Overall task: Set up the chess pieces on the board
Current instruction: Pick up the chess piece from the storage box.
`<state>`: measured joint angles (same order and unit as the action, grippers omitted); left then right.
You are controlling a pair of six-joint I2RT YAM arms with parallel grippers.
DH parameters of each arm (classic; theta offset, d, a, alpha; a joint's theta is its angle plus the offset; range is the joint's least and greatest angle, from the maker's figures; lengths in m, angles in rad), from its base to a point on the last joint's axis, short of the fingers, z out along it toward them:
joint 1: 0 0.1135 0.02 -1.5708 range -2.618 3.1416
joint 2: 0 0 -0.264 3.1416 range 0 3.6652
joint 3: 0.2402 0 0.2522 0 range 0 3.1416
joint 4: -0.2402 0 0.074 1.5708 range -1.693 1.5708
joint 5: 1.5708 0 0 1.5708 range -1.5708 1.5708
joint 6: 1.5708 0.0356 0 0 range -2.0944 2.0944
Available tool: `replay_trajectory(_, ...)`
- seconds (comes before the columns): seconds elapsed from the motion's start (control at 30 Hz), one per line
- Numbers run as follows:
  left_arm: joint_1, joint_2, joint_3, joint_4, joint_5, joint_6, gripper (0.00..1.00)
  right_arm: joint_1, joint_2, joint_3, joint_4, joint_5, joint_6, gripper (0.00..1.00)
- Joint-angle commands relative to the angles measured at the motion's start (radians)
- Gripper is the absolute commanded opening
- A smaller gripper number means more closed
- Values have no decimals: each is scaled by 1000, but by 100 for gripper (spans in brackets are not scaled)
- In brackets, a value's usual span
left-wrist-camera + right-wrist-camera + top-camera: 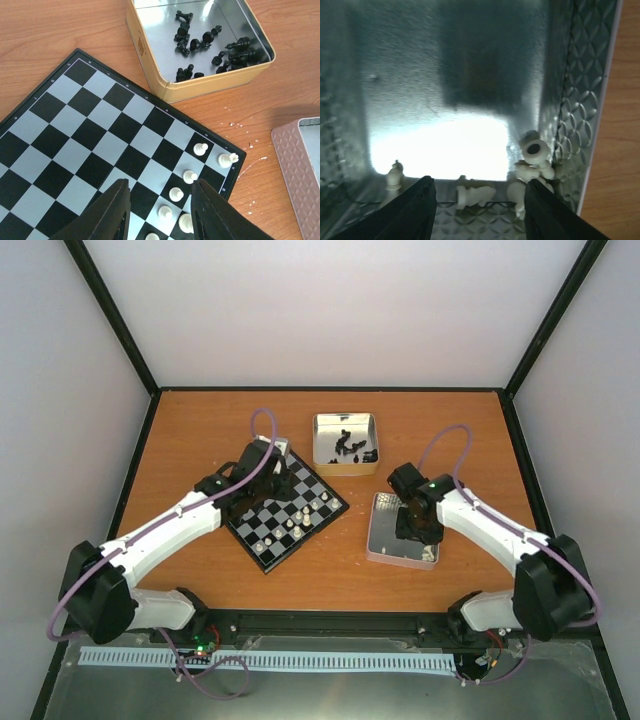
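The board (75,130) lies tilted on the table, with several white chess pieces (190,176) standing in two rows at its right corner. My left gripper (161,200) hovers just over that corner, open, its jaws either side of several standing white pieces (176,194) and gripping none. My right gripper (480,187) is down inside a shiny tin (580,100), open. One white piece (475,195) lies on its side between the jaws, untouched. More white pieces (535,150) are heaped by the right fingertip, and one (394,175) stands to the left.
A gold-sided tin (200,87) holding several black chessmen (200,42) stands just beyond the board. In the top view it (346,443) is at mid-table, with the right arm's tin (385,540) nearer and to the right of the board (262,535).
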<state>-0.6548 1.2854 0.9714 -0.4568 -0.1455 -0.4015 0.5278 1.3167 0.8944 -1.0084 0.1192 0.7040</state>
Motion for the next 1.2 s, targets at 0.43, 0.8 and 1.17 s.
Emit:
replay_trajectory(0.43,-2,18,16,74,15,20,34,-23,208,-16,-38,166,-41,46)
replay_trajectory(0.8,-2,11,8,61,0,15,34,-47,246,-78,49,61,-36,41)
replay_trajectory(1.17,-2,14,12,61,9,16,34,-94,212,-134,154,-58,-60,20)
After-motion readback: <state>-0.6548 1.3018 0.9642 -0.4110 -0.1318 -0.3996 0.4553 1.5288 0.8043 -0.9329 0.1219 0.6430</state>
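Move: The white piece to pick, the one showing its round base in the box's near-right corner, lies about 3 cm right, 2 cm back and 7 cm below the right gripper. Just behind it is a small piece, 1 cm nearer the base. One lying piece is some 4 cm to its left and 2 cm farther back; a lone one is roughly 9 cm to its left and level with it. From the left gripper the target is some 32 cm right, 12 cm back and 17 cm below. Lower the right gripper about 6 cm into the box's near-right corner, easing roughly 3 cm right and then a little back, while the fingertips tilt some 10 degrees back towards the base. Narrow the half-open fingers around the round base of the white piece until they stand close on either side of it. ##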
